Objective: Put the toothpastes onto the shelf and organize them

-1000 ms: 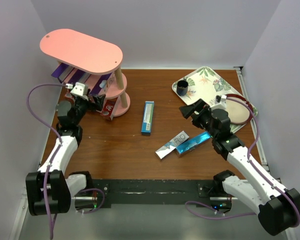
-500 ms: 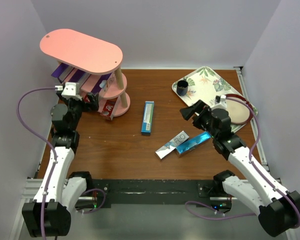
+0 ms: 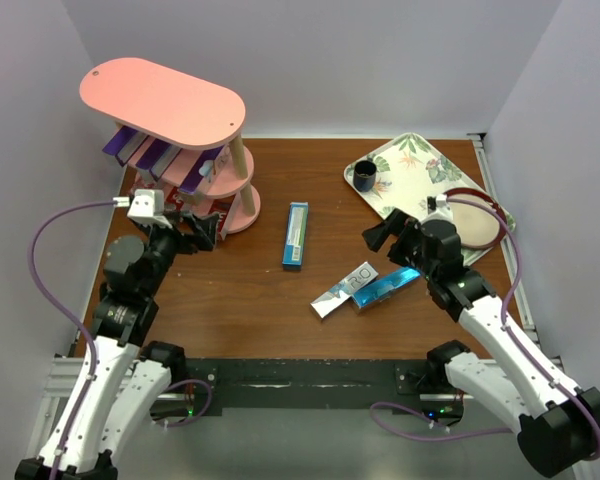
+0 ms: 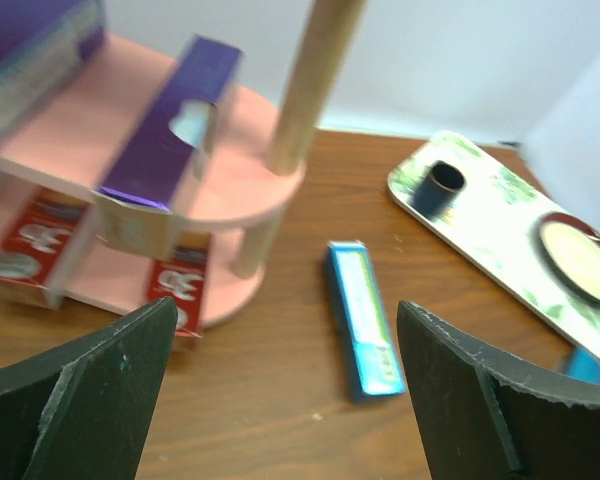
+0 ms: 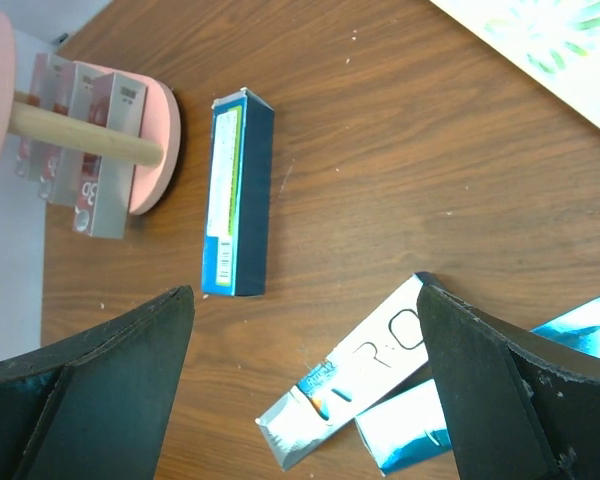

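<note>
The pink shelf [image 3: 162, 100] stands at the far left. Purple toothpastes [image 3: 150, 155] lie on its middle tier and red ones [image 3: 215, 210] on the bottom tier. A blue carton [image 3: 296, 234] lies alone mid-table. A silver-white carton [image 3: 345, 288] and a teal one [image 3: 388, 288] lie together further right. My left gripper [image 3: 202, 232] is open and empty, just in front of the shelf's bottom tier; its view shows a purple carton [image 4: 170, 130], red cartons [image 4: 40, 240] and the blue carton [image 4: 365, 335]. My right gripper [image 3: 380, 236] hangs open and empty above the silver-white carton [image 5: 355, 385].
A leaf-patterned tray [image 3: 420, 175] sits at the far right with a dark cup [image 3: 365, 178] and a round plate [image 3: 475, 225] on it. Walls close in on the left, right and back. Bare brown table lies between the shelf and the blue carton.
My left arm has pulled back from the shelf toward the near side and its jaws have spread wider. The right gripper has dropped slightly nearer. No carton has moved.
</note>
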Tool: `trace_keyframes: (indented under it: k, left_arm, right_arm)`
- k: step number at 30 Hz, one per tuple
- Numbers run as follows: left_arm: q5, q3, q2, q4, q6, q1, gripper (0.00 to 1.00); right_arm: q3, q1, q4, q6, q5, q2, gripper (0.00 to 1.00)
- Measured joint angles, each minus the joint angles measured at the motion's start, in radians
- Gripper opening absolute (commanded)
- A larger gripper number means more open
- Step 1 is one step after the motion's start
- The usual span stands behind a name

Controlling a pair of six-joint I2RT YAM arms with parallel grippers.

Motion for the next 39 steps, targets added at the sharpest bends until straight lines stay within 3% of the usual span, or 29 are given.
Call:
trace_keyframes:
  k: [7, 11, 17, 22, 30, 39]
  left_arm:
    - [0.066, -0.067, 0.001, -0.029, -0.147, -0.080, 0.96]
    - [0.046, -0.079, 0.076, -0.016, -0.203, -0.216, 0.98]
    - [-0.181, -0.068, 0.262, 0.019, -0.229, -0.577, 0.99]
    - [-0.398, -0.064, 0.449, 0.109, -0.232, -0.733, 1.00]
    - [-0.668, -0.080, 0.780, 0.356, -0.230, -0.806, 1.00]
    - [-0.768, -0.074, 1.028, 0.542, -0.224, -0.815, 0.98]
  right_arm:
    - [0.000, 0.000, -0.037, -0.035, 0.016, -0.007, 0.99]
    - [0.000, 0.000, -0.039, -0.043, 0.023, -0.007, 0.99]
    - [0.000, 0.000, -0.050, -0.051, 0.025, -0.011, 0.99]
    - [0.000, 0.000, -0.060, -0.063, 0.026, -0.031, 0.99]
    - [0.000, 0.000, -0.072, -0.066, 0.026, -0.051, 0.99]
    - [-0.002, 0.000, -0.090, -0.074, 0.026, -0.066, 0.98]
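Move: The left hand, open and empty at the shelf's near side, has the blue-and-green toothpaste box about 10 cm ahead, 20 cm to its right and 28 cm below. The nearest red box on the bottom shelf lies some 12 cm ahead, 3 cm right and 25 cm below. The white box lies roughly 3 cm back and 31 cm right of this hand, also on the table. From the right hand, the blue-and-green box is about 9 cm ahead, 19 cm left and 18 cm below. Down and to the right, the left hand sweeps away from the shelf, sinking about 24 cm and crossing some 19 cm; it draws back a few centimetres first, then comes forward again as it drops to the near end of the blue-and-green box. The fingers tip down by roughly 20 degrees, the hand's left side rises, and the jaws stay wide open, short of touching the box. ##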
